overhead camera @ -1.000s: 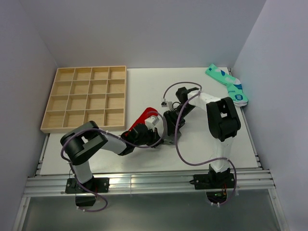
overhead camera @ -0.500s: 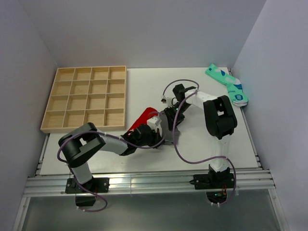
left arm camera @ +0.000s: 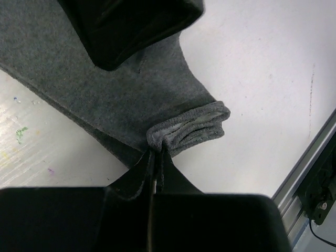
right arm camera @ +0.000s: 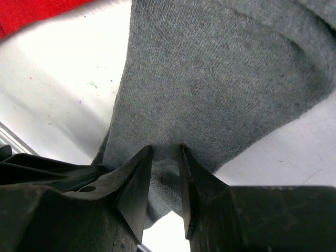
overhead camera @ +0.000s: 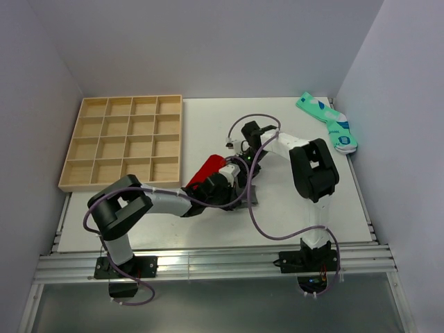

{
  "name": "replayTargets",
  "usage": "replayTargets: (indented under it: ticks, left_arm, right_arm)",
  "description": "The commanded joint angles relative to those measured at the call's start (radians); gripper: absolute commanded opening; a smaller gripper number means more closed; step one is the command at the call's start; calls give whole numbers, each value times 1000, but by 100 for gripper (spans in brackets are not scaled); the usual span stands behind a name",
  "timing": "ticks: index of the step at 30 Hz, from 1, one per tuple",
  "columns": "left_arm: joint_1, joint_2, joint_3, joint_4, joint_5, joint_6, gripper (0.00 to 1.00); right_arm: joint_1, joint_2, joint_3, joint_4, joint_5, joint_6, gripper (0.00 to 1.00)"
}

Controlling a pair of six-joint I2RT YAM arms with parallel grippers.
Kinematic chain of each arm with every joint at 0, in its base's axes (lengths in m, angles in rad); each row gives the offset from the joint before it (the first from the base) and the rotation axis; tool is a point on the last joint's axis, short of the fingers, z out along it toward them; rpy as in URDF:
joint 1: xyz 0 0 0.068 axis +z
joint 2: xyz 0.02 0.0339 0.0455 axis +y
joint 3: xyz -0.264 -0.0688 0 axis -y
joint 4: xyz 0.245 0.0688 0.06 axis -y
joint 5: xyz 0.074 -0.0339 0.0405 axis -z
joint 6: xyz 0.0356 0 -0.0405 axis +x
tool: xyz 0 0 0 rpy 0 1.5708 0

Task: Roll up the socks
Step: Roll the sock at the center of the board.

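Note:
The dark grey sock lies flat on the white table, its rolled cuff end towards my left gripper. That gripper is shut on the cuff's edge. My right gripper is partly open over a fold of the grey sock further along. In the top view both grippers meet mid-table, left and right, hiding most of the grey sock. The red sock lies just left of them, partly under the left gripper; its corner shows in the right wrist view.
A wooden compartment tray sits at the back left. Mint-green patterned socks lie at the back right corner. The table's metal front rail runs close to the cuff end.
My right gripper has partly closed over the grey sock and shifted slightly back and left. My left gripper, still shut, has moved a little to the right.

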Motion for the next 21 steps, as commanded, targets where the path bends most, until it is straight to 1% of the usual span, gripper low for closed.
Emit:
replayTargets:
  ticks: [1,4,5,11,14,17,21]
  left_arm:
    - [-1,24,56,-131,5,-61,0]
    - [13,40,75,-171,26,-104,0]
    - [16,40,73,-169,42,-118,0]
    - [31,44,93,-221,73,-143,0]
    - [31,37,121,-257,86,-150,0]
    - [45,35,147,-303,103,-150,0]
    - [56,49,206,-399,134,-144,0]
  right_arm:
    - [0,-46,-37,107,52,-7,36]
    - [-5,-83,-37,117,41,10,43]
    - [-6,-96,-38,123,40,21,48]
    - [-31,-198,-77,155,32,59,59]
    - [-55,-257,-104,185,43,87,60]
    - [-126,-325,-127,201,23,96,60]
    - [-169,-424,-172,215,53,45,59]
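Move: The grey sock lies flat beneath the right fingers. Its middle is some 3 cm ahead of the right hand, 1 cm left and 1 cm lower; from the left hand, whose fingers already pinch its rolled end, that middle is about 6 cm ahead, 3 cm right and 3 cm lower. The red sock sits roughly 7 cm ahead and 11 cm left of the left hand, the wooden tray some 20 cm ahead and 38 cm left. Lift the right gripper off the grey sock, opening its fingers wider, slowly at first and then faster: up about 8 cm, drifting forward and then swinging right, some 4 cm each. Keep the left fingers pinched on the rolled end, sinking about 1 cm at the start and twisting the wrist roughly 15 degrees so the tips point a bit more steeply down. ##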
